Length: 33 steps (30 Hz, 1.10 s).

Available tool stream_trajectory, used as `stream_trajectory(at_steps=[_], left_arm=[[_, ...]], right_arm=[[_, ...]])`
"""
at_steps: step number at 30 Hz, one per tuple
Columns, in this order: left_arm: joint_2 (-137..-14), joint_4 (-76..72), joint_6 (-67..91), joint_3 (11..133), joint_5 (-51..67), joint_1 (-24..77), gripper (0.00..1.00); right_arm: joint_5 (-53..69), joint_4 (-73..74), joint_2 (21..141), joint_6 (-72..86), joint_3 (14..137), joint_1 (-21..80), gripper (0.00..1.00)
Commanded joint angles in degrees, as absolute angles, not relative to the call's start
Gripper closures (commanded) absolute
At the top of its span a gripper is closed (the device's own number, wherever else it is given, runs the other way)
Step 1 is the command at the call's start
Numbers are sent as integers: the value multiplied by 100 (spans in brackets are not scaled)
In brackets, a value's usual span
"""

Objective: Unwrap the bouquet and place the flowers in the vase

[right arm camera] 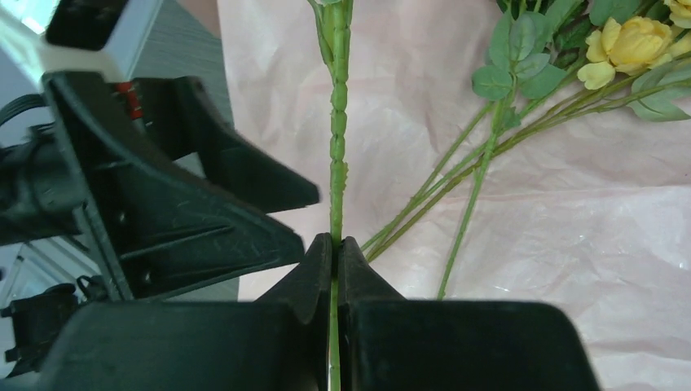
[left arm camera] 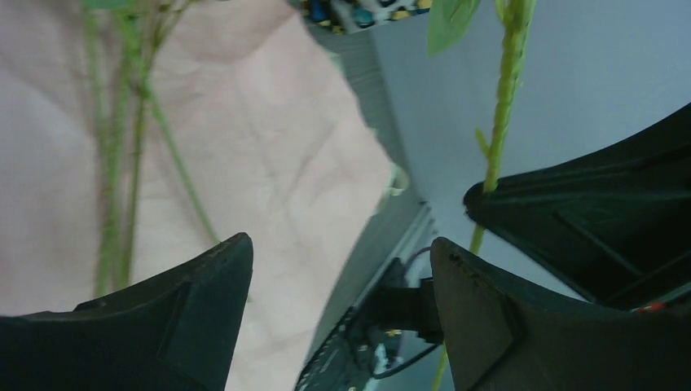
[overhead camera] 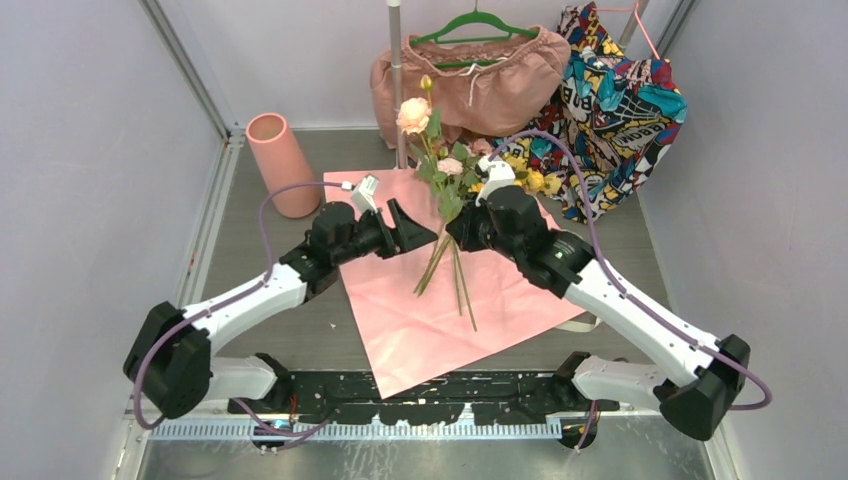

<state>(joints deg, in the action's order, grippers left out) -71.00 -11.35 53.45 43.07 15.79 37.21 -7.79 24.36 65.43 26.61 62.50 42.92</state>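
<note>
The wrapping lies flat as a pale pink paper sheet [overhead camera: 450,310], with loose flowers [overhead camera: 470,172] resting on its far part, stems [overhead camera: 445,268] pointing toward me. My right gripper [overhead camera: 455,228] is shut on the green stem [right arm camera: 337,122] of one pink rose [overhead camera: 413,115], holding it upright above the sheet. My left gripper [overhead camera: 415,230] stands open just left of that stem, nothing between its fingers [left arm camera: 220,277]; the stem [left arm camera: 501,106] passes outside them. The salmon vase [overhead camera: 280,160] stands upright at the far left, apart from both grippers.
Pink shorts on a green hanger [overhead camera: 470,75] and a colourful printed garment [overhead camera: 610,100] hang at the back beside a thin metal pole [overhead camera: 396,70]. Yellow blooms [right arm camera: 631,45] lie on the sheet's far right. Pale walls close in both sides.
</note>
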Motion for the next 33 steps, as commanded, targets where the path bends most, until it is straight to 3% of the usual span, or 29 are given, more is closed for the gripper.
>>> stream_trajectory(at_steps=[1, 7, 21, 33], left_arm=[[-7657, -3727, 6620, 4443, 2851, 3705, 20], [-7906, -5282, 7098, 4292, 2824, 3705, 18], [-7482, -4557, 6486, 4608, 2761, 3653, 17], [-8279, -5026, 6710, 4790, 2870, 3649, 19]], right_arm=[[-638, 2150, 6124, 2620, 6076, 4459, 99], [-900, 2315, 5960, 2631, 6027, 4657, 99], [-1165, 2548, 5797, 2540, 6054, 4682, 99], [-1042, 2538, 5587, 2625, 5927, 4697, 99]])
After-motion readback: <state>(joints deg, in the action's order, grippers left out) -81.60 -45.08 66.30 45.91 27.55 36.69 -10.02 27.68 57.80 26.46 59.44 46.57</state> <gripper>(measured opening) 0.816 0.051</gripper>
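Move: The upright flower stem in my right fingers passes about 7 cm to the right of my left hand, 2 cm ahead and, at its bare stretch, 8 cm higher; from my right hand that stretch is 2 cm ahead, 1 cm left and 5 cm up. From my left hand, the bouquet's remaining flowers lie some 18 cm ahead, 9 cm right and 18 cm below, and the vase stands about 21 cm ahead, 29 cm left and 8 cm lower. With its fingers kept open, my left hand first reaches about 4 cm right towards the held stem, then climbs some 10 cm alongside it, dipping slightly at the end as it edges farther right. Its fingers tilt up about 25 degrees to bracket the stem above my right grip. My right hand keeps the stem pinched and eases back some 3 cm. ##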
